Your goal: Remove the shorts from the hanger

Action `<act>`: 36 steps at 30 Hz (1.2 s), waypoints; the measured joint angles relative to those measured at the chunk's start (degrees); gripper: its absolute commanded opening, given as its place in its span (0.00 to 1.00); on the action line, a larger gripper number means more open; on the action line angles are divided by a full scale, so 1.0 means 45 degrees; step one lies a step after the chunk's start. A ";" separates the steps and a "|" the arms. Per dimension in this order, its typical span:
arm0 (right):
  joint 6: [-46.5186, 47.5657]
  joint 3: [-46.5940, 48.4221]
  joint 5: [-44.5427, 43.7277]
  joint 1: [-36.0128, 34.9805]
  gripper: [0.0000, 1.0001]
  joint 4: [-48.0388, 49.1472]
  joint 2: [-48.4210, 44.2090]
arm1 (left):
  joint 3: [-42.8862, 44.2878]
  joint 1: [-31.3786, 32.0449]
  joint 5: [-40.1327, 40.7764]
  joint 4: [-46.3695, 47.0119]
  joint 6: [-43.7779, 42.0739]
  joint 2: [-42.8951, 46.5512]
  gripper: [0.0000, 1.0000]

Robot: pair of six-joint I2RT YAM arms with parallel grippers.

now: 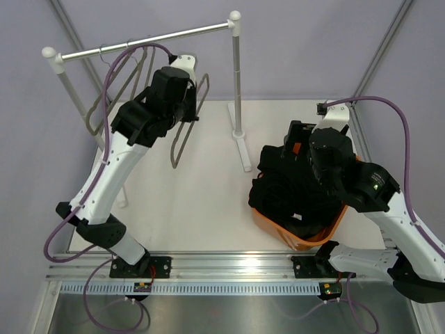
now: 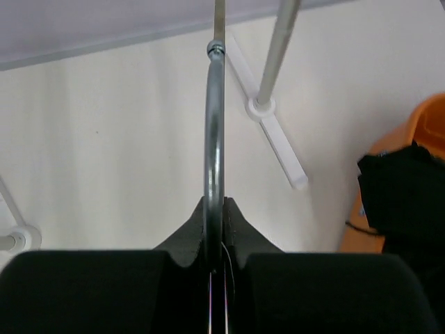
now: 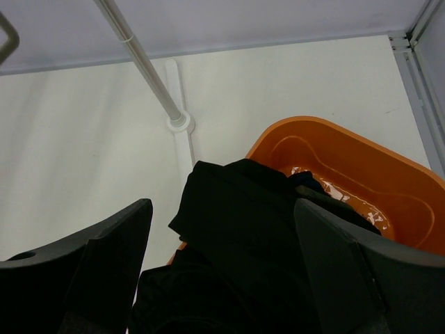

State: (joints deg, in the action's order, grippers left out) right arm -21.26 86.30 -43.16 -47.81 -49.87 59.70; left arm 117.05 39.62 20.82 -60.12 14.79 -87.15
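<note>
A bare metal wire hanger (image 1: 186, 136) is held in the air off the rack rail (image 1: 146, 40), and my left gripper (image 1: 186, 111) is shut on its wire. In the left wrist view the hanger's curved wire (image 2: 213, 139) runs straight up out of the left gripper (image 2: 215, 209), and no fabric shows on it. Black shorts (image 1: 285, 188) lie heaped in and over the orange basket (image 1: 306, 240) at the right. My right gripper (image 1: 297, 139) hovers over that heap. In the right wrist view it (image 3: 222, 209) stands open, the shorts (image 3: 243, 229) lying below between its fingers, apart from them.
More bare hangers (image 1: 128, 76) hang from the rail near its left end. The rack's right post (image 1: 238, 90) and its foot (image 1: 243, 149) stand between the two arms. The orange basket rim (image 3: 361, 149) lies just beyond the right gripper. Frame struts run along the right edge.
</note>
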 measured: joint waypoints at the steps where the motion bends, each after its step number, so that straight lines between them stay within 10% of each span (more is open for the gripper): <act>1: -0.0039 -0.0102 0.0146 0.0000 0.91 -0.0005 -0.0049 | 0.0529 -0.0316 -0.0015 0.0083 -0.0034 -0.0461 0.00; 36: 0.0170 -0.1831 0.1632 0.0000 0.91 0.0539 -0.0510 | 0.3920 -0.4435 -0.2220 0.5357 -0.0641 -0.4561 0.00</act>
State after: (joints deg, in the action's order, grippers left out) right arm -20.49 78.06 -35.81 -47.81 -47.44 57.41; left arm 134.69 19.66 10.83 -36.01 11.90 -107.68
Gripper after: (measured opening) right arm 0.908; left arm 0.074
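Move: The rail, where the empty hanger in the left hand is to hang, is roughly 22 cm ahead of that hand, 4 cm to its left and 10 cm above. On the rail, the nearest hanging hanger is some 20 cm ahead and 21 cm left of the hand, slightly above it; the rail's right end is about 24 cm ahead and 17 cm right, 11 cm above. From the right hand, the hanging spot is about 30 cm ahead, 40 cm left and 10 cm above. The empty hanger, still pinched near its hook, is carried about 18 cm forward to the rail, rising some 6 cm early on and edging left, while the left wrist tips up nearly 20 degrees, bringing the hook over the rail. The right hand, still open, sinks about 4 cm above the black shorts and drifts slightly left. ##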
